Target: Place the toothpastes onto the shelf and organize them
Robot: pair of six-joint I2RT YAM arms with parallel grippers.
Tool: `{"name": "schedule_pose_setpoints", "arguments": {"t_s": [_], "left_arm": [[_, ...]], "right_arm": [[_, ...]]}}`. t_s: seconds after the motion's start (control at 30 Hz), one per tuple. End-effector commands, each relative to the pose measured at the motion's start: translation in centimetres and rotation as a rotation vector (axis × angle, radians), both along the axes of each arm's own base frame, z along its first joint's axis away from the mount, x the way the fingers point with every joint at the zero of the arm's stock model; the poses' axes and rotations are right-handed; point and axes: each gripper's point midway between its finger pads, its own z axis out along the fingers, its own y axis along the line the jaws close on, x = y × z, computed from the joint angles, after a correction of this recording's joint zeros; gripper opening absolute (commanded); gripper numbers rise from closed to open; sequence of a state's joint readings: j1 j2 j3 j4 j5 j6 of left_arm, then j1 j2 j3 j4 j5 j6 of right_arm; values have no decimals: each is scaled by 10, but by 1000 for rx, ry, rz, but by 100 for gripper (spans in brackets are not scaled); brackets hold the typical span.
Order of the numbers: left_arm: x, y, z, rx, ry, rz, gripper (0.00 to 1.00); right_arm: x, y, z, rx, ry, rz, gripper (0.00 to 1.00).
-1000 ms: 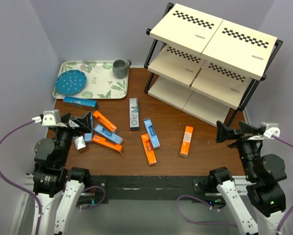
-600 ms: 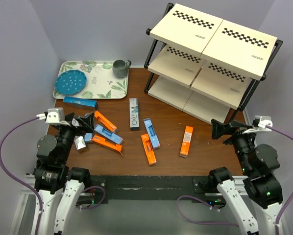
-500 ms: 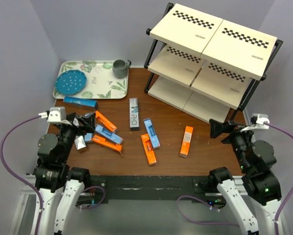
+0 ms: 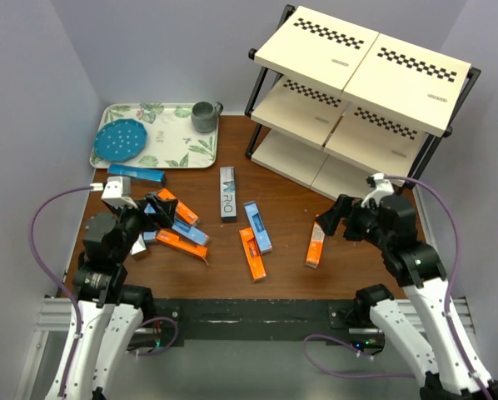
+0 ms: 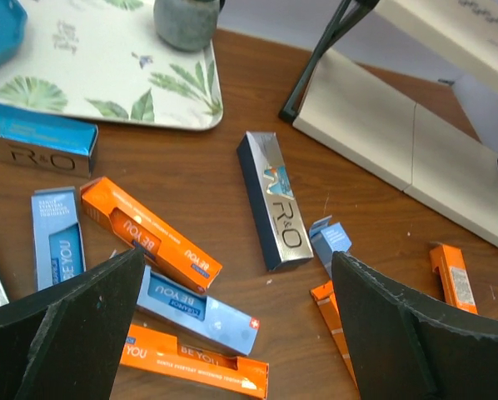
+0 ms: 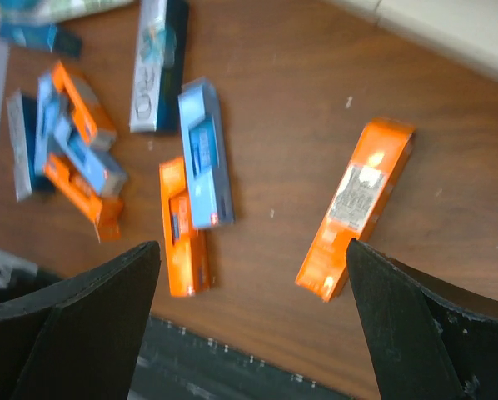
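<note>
Several toothpastes lie loose on the brown table. A grey box [image 4: 227,193], a light blue box [image 4: 258,226] and an orange box [image 4: 251,253] lie mid-table. A lone orange box [image 4: 316,241] lies to the right. My left gripper [image 4: 159,205] is open and empty above a pile of orange and blue boxes [image 4: 182,233]; its wrist view shows a blue box [image 5: 195,308] between the fingers. My right gripper [image 4: 332,218] is open and empty just right of the lone orange box [image 6: 356,208]. The shelf [image 4: 357,75] stands at the back right with bare boards.
A leaf-patterned tray [image 4: 182,154] at the back left holds a blue plate [image 4: 120,140] and a grey mug [image 4: 204,116]. A dark blue box [image 4: 136,174] lies in front of the tray. The shelf's black legs [image 4: 253,133] reach the table near the grey box.
Both arms have swung in over the table. The right gripper moved left and forward to the lone orange box. The left gripper moved right over the pile. No box has moved.
</note>
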State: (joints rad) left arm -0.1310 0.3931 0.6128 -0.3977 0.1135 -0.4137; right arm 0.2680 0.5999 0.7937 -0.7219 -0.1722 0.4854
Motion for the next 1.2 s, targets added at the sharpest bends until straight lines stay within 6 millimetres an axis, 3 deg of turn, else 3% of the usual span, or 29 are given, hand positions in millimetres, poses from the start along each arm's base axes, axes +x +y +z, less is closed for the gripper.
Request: {"name": "schedule_pose_setpoints", "arguments": {"t_s": [0.0, 0.13, 0.4, 0.47, 0.5, 0.67, 0.97, 1.17], "left_arm": [[0, -9, -20, -29, 76, -35, 100], [-1, -17, -43, -50, 113, -69, 100], [1, -12, -33, -27, 52, -47, 100], [1, -9, -29, -28, 31, -32, 100], [0, -8, -27, -30, 22, -26, 100], [-3, -6, -19, -39, -18, -15, 100], [-2, -9, -28, -37, 23, -16, 99], [-1, -9, -33, -34, 46, -12, 98]], "right_arm": [[-16, 34, -35, 86, 167, 184, 99], [-12, 37, -52, 72, 190, 193, 99], [-8, 70, -89, -39, 207, 244, 99], [-13, 86, -94, -66, 197, 281, 99], [-4, 88, -93, -88, 154, 247, 99], [6, 116, -98, -201, 53, 273, 99], [18, 148, -99, -337, -163, 207, 98], [16, 162, -130, -426, -134, 217, 95]]}}
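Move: The blue toothpaste box I reach for with my right hand lies about 17 cm to its left, 8 cm ahead and 18 cm below. An orange box lies beside its near end, 19 cm left and level fore-and-aft; the lone orange box is 4 cm ahead and 2 cm right, and the grey box 24 cm left and 19 cm ahead. From my left hand that blue box is some 20 cm right, 9 cm ahead, 20 cm down. I drop my right hand steeply at first, then sweep it left past the lone orange box and on down towards the blue and orange pair, about 15 cm left and 14 cm down in all. On the way I roll its left side down roughly 25 degrees and turn it a little counter-clockwise, fingers staying open. My open left hand dips about 5 cm over its cluster, then rises again by half of that. ##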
